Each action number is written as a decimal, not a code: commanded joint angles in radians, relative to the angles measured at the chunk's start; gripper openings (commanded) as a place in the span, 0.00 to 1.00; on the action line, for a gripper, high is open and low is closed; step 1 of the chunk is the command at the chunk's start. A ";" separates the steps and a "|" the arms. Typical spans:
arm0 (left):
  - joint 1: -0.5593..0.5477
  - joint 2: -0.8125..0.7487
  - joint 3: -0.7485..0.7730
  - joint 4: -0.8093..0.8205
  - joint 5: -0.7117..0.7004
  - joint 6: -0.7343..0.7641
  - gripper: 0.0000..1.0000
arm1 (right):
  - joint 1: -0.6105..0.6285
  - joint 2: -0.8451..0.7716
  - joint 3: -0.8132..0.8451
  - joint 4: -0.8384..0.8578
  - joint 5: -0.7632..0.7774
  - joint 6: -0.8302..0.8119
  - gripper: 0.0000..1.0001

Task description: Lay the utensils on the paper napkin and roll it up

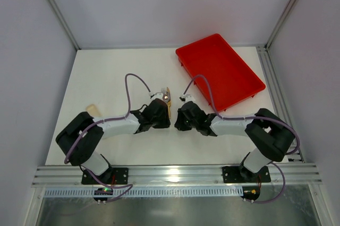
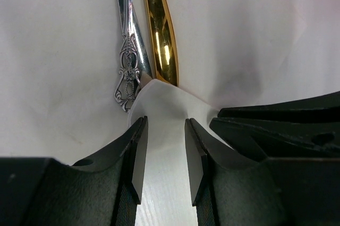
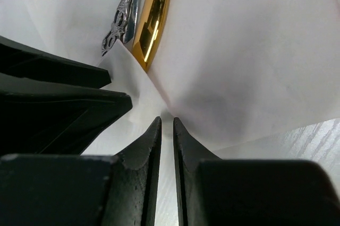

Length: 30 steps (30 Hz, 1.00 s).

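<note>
Three utensils lie side by side on the paper napkin [image 2: 255, 40]: an ornate silver handle [image 2: 127, 72], a plain silver one and a golden handle [image 2: 162, 40]. From above, the utensils [image 1: 167, 100] show between the two gripper heads. A lifted napkin corner covers the handle ends. My left gripper [image 2: 166, 121] stands open just short of that corner, with nothing clamped. My right gripper [image 3: 167, 119] is closed to a thin slit. The raised napkin [image 3: 249, 56] creases into its tips. The handles [image 3: 154, 19] lie just beyond it. In the top view the grippers [image 1: 171, 113] nearly touch.
A red tray [image 1: 220, 72] sits at the back right, close behind the right arm. A small tan object [image 1: 94, 109] lies at the table's left edge. Each wrist view shows the other gripper's black body [image 2: 281, 125] close alongside.
</note>
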<state>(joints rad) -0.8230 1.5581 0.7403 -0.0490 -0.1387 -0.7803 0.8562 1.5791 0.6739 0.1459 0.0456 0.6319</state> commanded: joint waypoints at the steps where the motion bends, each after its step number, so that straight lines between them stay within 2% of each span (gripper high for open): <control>1: 0.002 -0.052 0.030 -0.022 -0.019 0.013 0.38 | 0.006 0.009 0.012 0.001 0.063 0.023 0.16; 13: 0.002 -0.050 -0.021 0.041 0.042 -0.028 0.38 | 0.014 -0.068 0.027 -0.080 0.080 0.067 0.17; 20: -0.001 -0.041 -0.044 0.075 0.048 -0.039 0.37 | 0.001 -0.137 0.098 -0.293 0.246 0.109 0.32; 27: -0.001 -0.039 -0.045 0.077 0.048 -0.034 0.37 | -0.078 -0.116 0.136 -0.338 0.283 0.118 0.50; 30: -0.001 -0.041 -0.044 0.072 0.050 -0.030 0.37 | -0.106 -0.087 0.170 -0.361 0.292 0.124 0.62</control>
<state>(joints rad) -0.8234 1.5146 0.6971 -0.0162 -0.0914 -0.8085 0.7753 1.4750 0.7826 -0.1852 0.2848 0.7410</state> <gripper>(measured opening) 0.372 0.595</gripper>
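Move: The napkin's right corner lies about 6 cm ahead of the right gripper and 7 cm to its right, a centimetre or so below. The folded-over flap's tip is some 4 cm ahead and 5 cm to this gripper's left. Beyond the tip lies the gold knife, its middle roughly 11 cm ahead and 5 cm left, with the silver utensils 2 cm farther left. From the left gripper the same corner is 6 cm ahead and 12 cm right. Let the right fingertips stay down at the right end of the crease, then lift them about 3 cm off it and sweep right and forward, some 7 cm, towards the napkin's right corner, opening the fingers wide and turning the wrist about 20 degrees clockwise. Keep the left gripper by the flap, partly open: raise it slightly, then ease it down and back a centimetre. ##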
